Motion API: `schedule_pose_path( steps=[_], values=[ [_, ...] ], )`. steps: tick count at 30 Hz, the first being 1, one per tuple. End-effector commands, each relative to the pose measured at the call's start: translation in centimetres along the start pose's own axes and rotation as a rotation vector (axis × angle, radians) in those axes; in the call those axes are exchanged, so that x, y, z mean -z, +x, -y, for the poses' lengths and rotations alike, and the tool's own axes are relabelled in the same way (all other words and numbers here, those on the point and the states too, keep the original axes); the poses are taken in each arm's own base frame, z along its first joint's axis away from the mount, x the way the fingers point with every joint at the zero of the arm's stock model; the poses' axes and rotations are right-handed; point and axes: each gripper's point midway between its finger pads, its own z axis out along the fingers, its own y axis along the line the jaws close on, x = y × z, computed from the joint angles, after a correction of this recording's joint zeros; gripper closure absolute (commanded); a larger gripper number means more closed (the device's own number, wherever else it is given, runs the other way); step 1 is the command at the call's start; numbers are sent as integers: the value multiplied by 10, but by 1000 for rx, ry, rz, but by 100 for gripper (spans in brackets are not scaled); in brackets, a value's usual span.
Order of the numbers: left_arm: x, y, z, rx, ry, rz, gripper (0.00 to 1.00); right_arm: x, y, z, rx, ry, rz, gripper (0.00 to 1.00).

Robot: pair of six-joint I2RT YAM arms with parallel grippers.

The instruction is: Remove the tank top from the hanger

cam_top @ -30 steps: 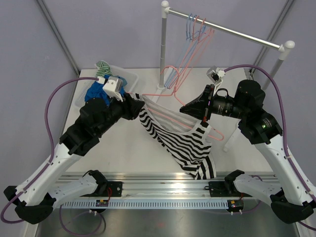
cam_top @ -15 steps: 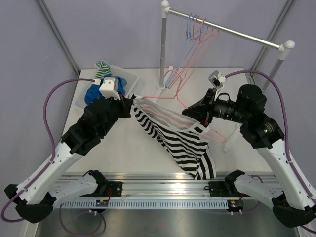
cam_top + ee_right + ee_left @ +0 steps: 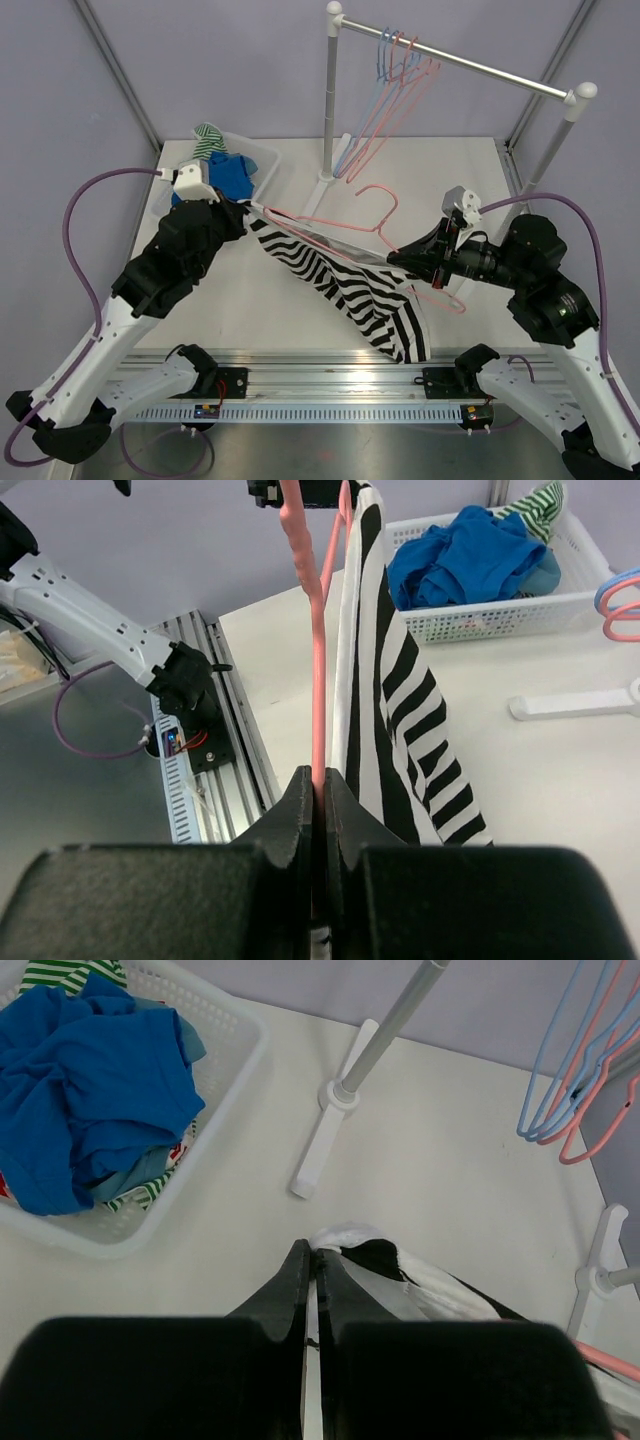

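The black-and-white striped tank top [image 3: 350,290] hangs stretched in the air between my two arms, still draped over the pink hanger [image 3: 392,205]. My left gripper [image 3: 245,208] is shut on the top's upper left corner; in the left wrist view the white and black fabric [image 3: 372,1255] bunches at the closed tips [image 3: 317,1252]. My right gripper [image 3: 395,258] is shut on the hanger's thin pink bar [image 3: 317,680], with the striped cloth [image 3: 400,700] hanging just to the right of the closed tips [image 3: 320,775].
A white clothes rack [image 3: 330,100] stands at the back with several pink and blue hangers [image 3: 395,70] on its rail. A white basket [image 3: 262,160] of blue clothes [image 3: 225,175] sits at the back left. A metal rail [image 3: 320,385] runs along the near edge.
The left gripper closed on the tank top and pulled it left. The right gripper carried the hanger right and nearer, away from the rack, stretching the top out.
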Motion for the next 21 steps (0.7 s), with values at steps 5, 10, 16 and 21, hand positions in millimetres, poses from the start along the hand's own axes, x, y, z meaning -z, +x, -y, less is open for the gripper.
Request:
schedule_pose_path(
  steps=[5,10,16,21],
  values=[
    [9,-8,-15,41,2,54,100,-2,-44,-12,124,-65,258,100],
    [37,14,31,44,369,18,100,-19,-83,10,-24,-54,537,100],
    [42,85,55,-31,565,-239,100,-4,-153,-10,36,-252,968,100],
    [35,121,26,-96,432,-354,100,-10,-184,-19,83,-271,999,100]
  ],
)
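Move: Between the two hands stretches the pink hanger, its middle about 21 cm right of and 8 cm back from the left hand, which already pinches a tank-top strap; the basket lies some 18 cm ahead, 10 cm left and well below that hand. The right hand keeps hold of the hanger, whose middle is about 4 cm left and 2 cm ahead of it. The hangers on the rail are some 27 cm ahead of the right hand, roughly in line sideways and 10 cm higher. Sweeping the held hanger out of the tank top, the right hand goes up about 9 cm, forward and left, tipping its fingers some 40 degrees upward so the hanger's far end swings up. The left hand keeps its pinch on the strap and draws back, then also right and down towards the table, turning clockwise; both grippers stay shut. ##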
